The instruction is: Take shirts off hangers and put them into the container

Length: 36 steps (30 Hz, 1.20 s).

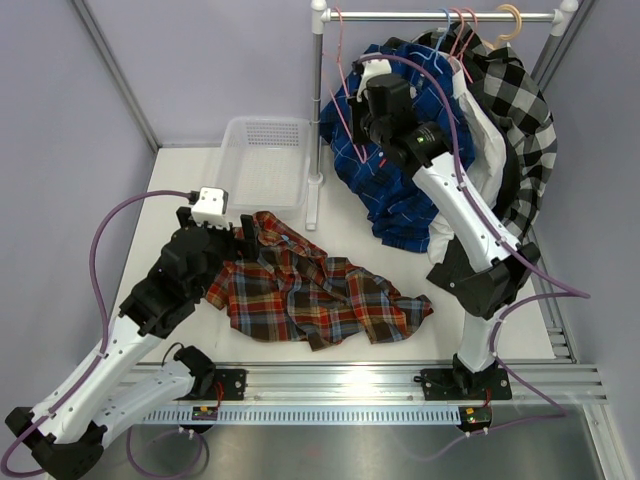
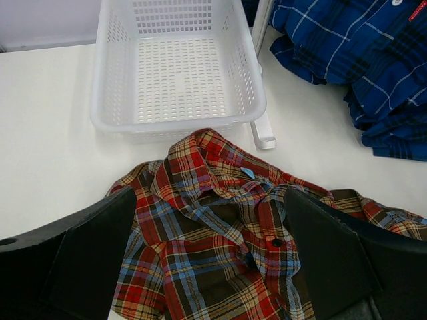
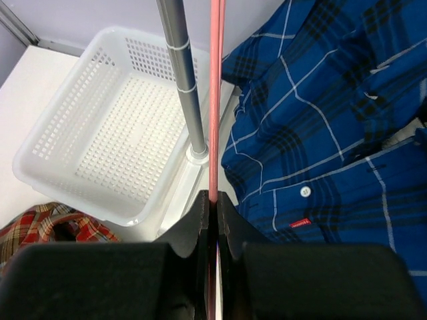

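Observation:
The red-orange-navy plaid shirt (image 1: 320, 290) (image 2: 220, 227) lies crumpled on the table, off any hanger. My left gripper (image 1: 230, 242) (image 2: 210, 257) is open well above its collar end, one finger on each side. The white perforated container (image 1: 265, 160) (image 2: 107, 100) (image 3: 40, 180) stands just beyond the shirt with nothing in it. My right gripper (image 1: 362, 132) (image 3: 213, 203) is shut on the thin wire of a pink hanger (image 1: 340, 90) (image 3: 214, 100) that hooks on the rail. The royal blue shirt (image 1: 400, 180) (image 3: 320, 120) hangs slumped beside it.
A metal rack post (image 1: 317, 110) (image 3: 180, 73) stands between container and blue shirt, its foot (image 2: 261, 133) beside the container. The top rail (image 1: 440, 16) carries more hangers (image 1: 460, 30), a white shirt (image 1: 487, 140) and a black-and-white checked shirt (image 1: 520, 110).

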Available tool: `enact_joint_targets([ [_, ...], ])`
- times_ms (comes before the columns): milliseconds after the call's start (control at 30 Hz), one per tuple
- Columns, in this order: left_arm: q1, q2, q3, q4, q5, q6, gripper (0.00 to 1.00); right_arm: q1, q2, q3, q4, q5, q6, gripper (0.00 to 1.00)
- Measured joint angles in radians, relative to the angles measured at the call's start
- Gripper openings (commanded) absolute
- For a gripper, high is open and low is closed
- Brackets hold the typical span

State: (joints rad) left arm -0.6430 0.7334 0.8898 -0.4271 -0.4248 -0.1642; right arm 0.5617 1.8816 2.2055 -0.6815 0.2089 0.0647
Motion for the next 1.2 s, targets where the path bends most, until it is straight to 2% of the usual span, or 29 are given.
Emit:
enact_joint_targets([
  [67,0.000,0.000,0.000,0.000,0.002,0.000,0.99,0.000,-0.006,-0.036,0.027,-0.011,0.003,0.32],
  [100,0.000,0.001,0.000,0.000,0.002,0.000,0.99,0.000,-0.012,-0.054,0.026,-0.019,0.002,0.49],
  [167,0.000,0.003,0.000,0.000,0.005,0.000,0.99,0.000,-0.029,-0.087,0.027,-0.026,0.009,0.66],
  [267,0.000,0.011,0.000,0.000,0.010,0.000,0.99,0.000,-0.074,-0.130,0.027,-0.043,0.011,0.88],
  [333,0.000,0.023,0.000,0.000,0.024,-0.004,0.99,0.000,-0.123,-0.161,0.027,-0.047,0.014,0.95],
  [533,0.001,0.063,0.000,-0.035,0.097,-0.094,0.99,0.000,-0.387,-0.327,0.054,-0.043,0.020,0.99],
  [767,-0.034,0.111,-0.008,-0.060,0.160,-0.262,0.99,0.000,-0.788,-0.678,0.114,-0.030,0.063,0.99],
  [967,-0.119,0.327,-0.017,-0.060,0.148,-0.401,0.99,0.000,-1.031,-0.911,0.105,-0.026,0.105,0.99],
  [1200,-0.153,0.530,-0.041,-0.029,0.076,-0.552,0.99,0.000,-1.194,-1.051,0.072,-0.027,0.137,0.99],
])
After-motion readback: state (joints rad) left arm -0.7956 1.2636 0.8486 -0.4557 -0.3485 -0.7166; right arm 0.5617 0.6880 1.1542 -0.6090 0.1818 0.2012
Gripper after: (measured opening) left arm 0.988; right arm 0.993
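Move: The right hand grips the empty pink hanger; the left end of the rail, where its hook sits, is about 6 cm ahead, 3 to the left and 18 up, with the blue shirt's middle roughly 6 ahead, 10 to the right and 10 below the hand. For the open left hand, the plaid shirt's middle lies some 7 cm back, 15 to the right and 24 down; the container stands about 22 ahead, 3 to the right and 24 below. The right fingers open wide and let go of the pink hanger as the hand dips a couple of centimetres, then it pulls back some 24 cm and to the right, away from the rail and past the near side of the blue shirt, arching up on the way and rolling its left side up a little. Meanwhile the left hand, fingers staying wide open, swings right and then mostly down onto the plaid shirt's upper part, sinking about 17 cm while the fingers tip steeply downward, and ends close above the cloth. ##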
